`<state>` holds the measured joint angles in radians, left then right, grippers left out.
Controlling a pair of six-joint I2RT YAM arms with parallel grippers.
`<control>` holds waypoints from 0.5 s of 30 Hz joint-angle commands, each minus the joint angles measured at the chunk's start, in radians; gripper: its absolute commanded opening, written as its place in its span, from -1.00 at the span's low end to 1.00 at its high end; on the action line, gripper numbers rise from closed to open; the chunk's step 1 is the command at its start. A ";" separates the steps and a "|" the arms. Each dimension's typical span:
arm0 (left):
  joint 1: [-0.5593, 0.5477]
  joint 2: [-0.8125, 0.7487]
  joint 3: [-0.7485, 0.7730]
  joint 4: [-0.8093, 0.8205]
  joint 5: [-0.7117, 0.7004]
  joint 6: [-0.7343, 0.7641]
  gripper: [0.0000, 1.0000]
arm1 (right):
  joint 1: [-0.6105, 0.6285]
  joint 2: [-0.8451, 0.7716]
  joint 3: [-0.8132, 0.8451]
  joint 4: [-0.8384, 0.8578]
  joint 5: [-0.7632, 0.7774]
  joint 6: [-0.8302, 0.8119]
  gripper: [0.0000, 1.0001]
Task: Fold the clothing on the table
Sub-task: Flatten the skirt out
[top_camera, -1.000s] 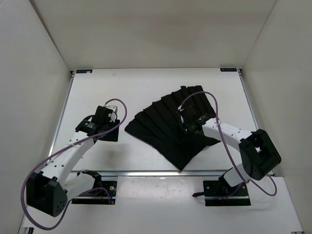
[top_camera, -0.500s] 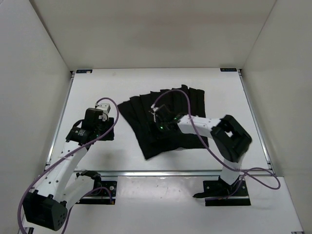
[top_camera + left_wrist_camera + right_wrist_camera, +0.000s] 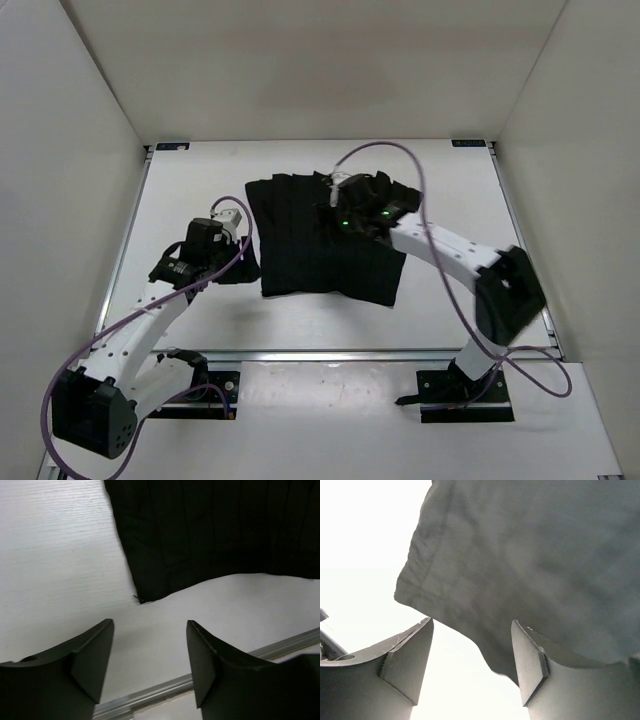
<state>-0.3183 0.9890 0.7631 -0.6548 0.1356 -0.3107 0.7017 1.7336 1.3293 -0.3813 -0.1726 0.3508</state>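
Note:
The clothing (image 3: 320,245) is a black pleated garment lying flat and roughly square in the middle of the white table (image 3: 185,180). My right gripper (image 3: 345,205) hovers over its middle. In the right wrist view that gripper (image 3: 472,655) is open, and a lobe of the clothing (image 3: 530,555) dips between the jaws next to the right finger (image 3: 530,660), not pinched. My left gripper (image 3: 245,268) stands just left of the garment's near-left corner. In the left wrist view it (image 3: 150,655) is open over bare table, with the clothing (image 3: 210,530) ahead of the fingertips.
A metal edge rail (image 3: 300,352) runs along the table's near side, also seen close under the left fingers as the rail (image 3: 150,692). White enclosure walls (image 3: 60,200) stand on the left, right and far sides. Purple cables loop off both arms.
The garment has swung from a slanted, fanned shape to a squarer shape still roughly in the middle. My right gripper moved left, then toward the far edge. The left gripper shifted slightly right.

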 commanded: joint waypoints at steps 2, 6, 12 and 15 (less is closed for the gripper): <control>-0.016 0.048 -0.103 0.136 0.061 -0.131 0.48 | -0.088 -0.279 -0.236 -0.064 0.119 0.080 0.21; -0.030 0.083 -0.194 0.236 0.055 -0.209 0.47 | -0.155 -0.454 -0.465 -0.096 0.153 0.155 0.21; -0.039 0.146 -0.246 0.355 0.010 -0.278 0.45 | -0.255 -0.653 -0.738 -0.027 0.064 0.241 0.19; -0.042 0.169 -0.284 0.435 -0.019 -0.318 0.41 | -0.242 -0.687 -0.823 0.036 0.050 0.286 0.18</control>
<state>-0.3531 1.1496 0.5129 -0.3565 0.1543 -0.5594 0.4496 1.0996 0.5556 -0.4572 -0.0895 0.5632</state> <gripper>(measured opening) 0.717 0.598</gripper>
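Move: The right hand, free above the skirt, is going for the skirt's near-right corner, about 17 cm to its right, 8 cm back and 12 cm below; the skirt's middle lies some 7 cm ahead, 2 cm right. The left hand has the near-left corner roughly 3 cm ahead, 2 cm to its right and 11 cm below. From this left hand, the near-right corner is some 33 cm right and 1 cm ahead. Heading for the skirt's near-right corner, the open right hand sweeps about 19 cm right and 12 cm back, lifting slightly before it sinks well below its starting height, and turns clockwise by some 25 degrees. Meanwhile the open left hand drops about 9 cm, easing slightly back, to just behind the near-left corner, fingers tipping steeper. No touch can be made out. ##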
